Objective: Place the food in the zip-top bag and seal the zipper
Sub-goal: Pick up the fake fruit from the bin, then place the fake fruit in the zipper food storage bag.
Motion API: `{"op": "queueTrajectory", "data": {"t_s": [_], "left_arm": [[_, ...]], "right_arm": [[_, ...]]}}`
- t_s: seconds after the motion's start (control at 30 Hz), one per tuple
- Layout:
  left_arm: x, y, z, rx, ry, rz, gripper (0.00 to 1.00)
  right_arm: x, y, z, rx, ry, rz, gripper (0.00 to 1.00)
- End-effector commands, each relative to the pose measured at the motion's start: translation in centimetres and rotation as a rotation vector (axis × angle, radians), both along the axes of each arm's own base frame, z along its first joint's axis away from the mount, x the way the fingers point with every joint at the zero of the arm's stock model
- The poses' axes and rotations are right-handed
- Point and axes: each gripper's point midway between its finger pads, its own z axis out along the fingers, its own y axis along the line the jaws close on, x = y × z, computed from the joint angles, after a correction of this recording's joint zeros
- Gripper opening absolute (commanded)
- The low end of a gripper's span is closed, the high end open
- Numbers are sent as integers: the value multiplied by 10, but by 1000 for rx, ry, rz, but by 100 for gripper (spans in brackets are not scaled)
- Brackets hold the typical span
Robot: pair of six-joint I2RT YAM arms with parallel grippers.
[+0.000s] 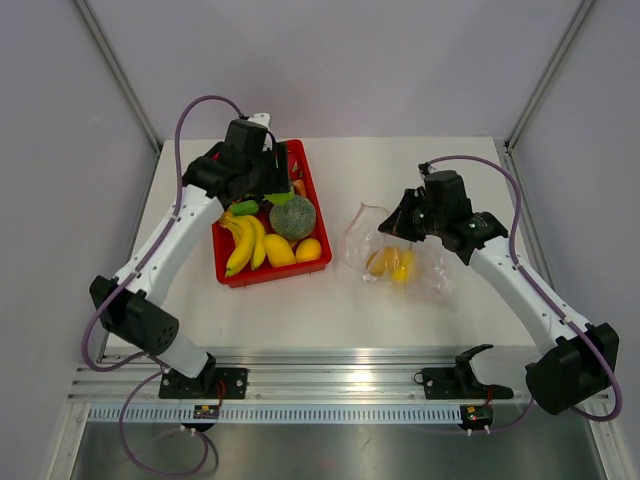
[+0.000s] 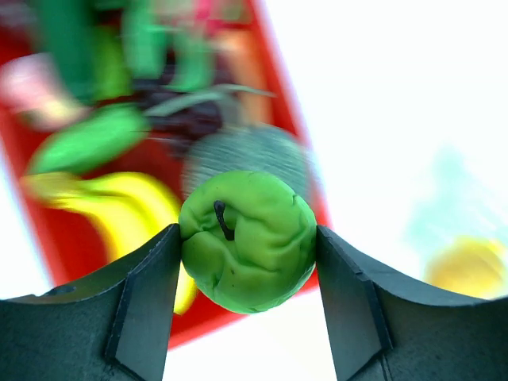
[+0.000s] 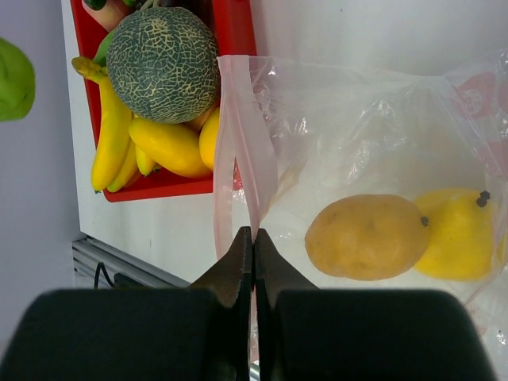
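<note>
My left gripper [image 2: 248, 242] is shut on a wrinkled light-green toy fruit [image 2: 262, 262] with a dark stem, lifted over the red tray [image 1: 270, 275]; both fingers touch its sides. The same fruit [image 3: 14, 79] shows at the left edge of the right wrist view. In the tray lie a netted melon [image 1: 292, 216], bananas [image 1: 242, 240] and other yellow pieces. The clear zip-top bag [image 1: 405, 262] lies to the right of the tray, holding a tan potato-like piece [image 3: 367, 236] and a yellow fruit [image 3: 456, 234]. My right gripper [image 3: 253, 234] is shut on the pink zipper [image 3: 238, 135] at the bag's gaping mouth.
The tray's right wall [image 3: 234, 32] is a short way from the bag's mouth. Metal frame posts rise at the table's back corners, and an aluminium rail [image 1: 340, 385] runs along the near edge.
</note>
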Motion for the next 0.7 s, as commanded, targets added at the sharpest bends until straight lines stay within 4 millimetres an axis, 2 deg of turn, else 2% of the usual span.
{"op": "queueTrajectory", "data": {"t_s": [0.0, 0.03, 0.1, 0.13, 0.17, 0.37, 0.5, 0.53, 0.57, 0.6, 0.67], "left_arm": [[-38, -49, 20, -113, 0, -218, 28], [-44, -62, 23, -147, -3, -254, 28], [-68, -96, 31, -226, 0, -373, 28], [-72, -109, 29, -260, -5, -399, 29], [-84, -126, 30, -292, 2, -451, 29], [-102, -176, 5, -349, 82, -525, 28], [-101, -198, -9, -364, 114, -536, 30], [-98, -203, -15, -365, 125, -530, 35], [-96, -208, -16, -367, 125, -530, 44], [-96, -211, -18, -367, 133, -535, 72], [-96, -215, -28, -344, 177, -537, 93]], "right_arm": [[9, 15, 29, 68, -77, 36, 1], [9, 16, 31, 73, -79, 36, 1], [10, 16, 32, 78, -85, 35, 1], [10, 16, 34, 82, -89, 35, 1], [9, 16, 34, 81, -90, 36, 1], [0, 15, 40, 101, -101, 43, 1], [-6, 11, 44, 101, -109, 39, 1], [-7, 10, 44, 100, -110, 37, 1], [-7, 10, 45, 103, -113, 37, 2], [-9, 9, 47, 103, -116, 33, 1], [-10, 8, 47, 98, -116, 31, 1]]}}
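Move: The left gripper already holds the green fruit. The bag's open mouth lies about 22 cm to its right, 7 cm back and 11 cm below. Inside the bag, the orange fruit is some 25 cm right, 6 cm back and 20 cm down, the yellow pear about 5 cm farther right. The melon sits 3 cm right, 5 cm ahead, 16 cm below. From the right gripper, shut on the bag's edge, the mouth is level front to back, 4 cm left and 2 cm down. Bring the left gripper with the green fruit right about 19 cm and back 10, out of the bin area to the bag's mouth: rise slightly first, then sink some 8 cm over the opening, turning clockwise about 30 degrees. There open the fingers to let the fruit go. Keep the right gripper pinching the bag's edge, lifting it a little at the end. ##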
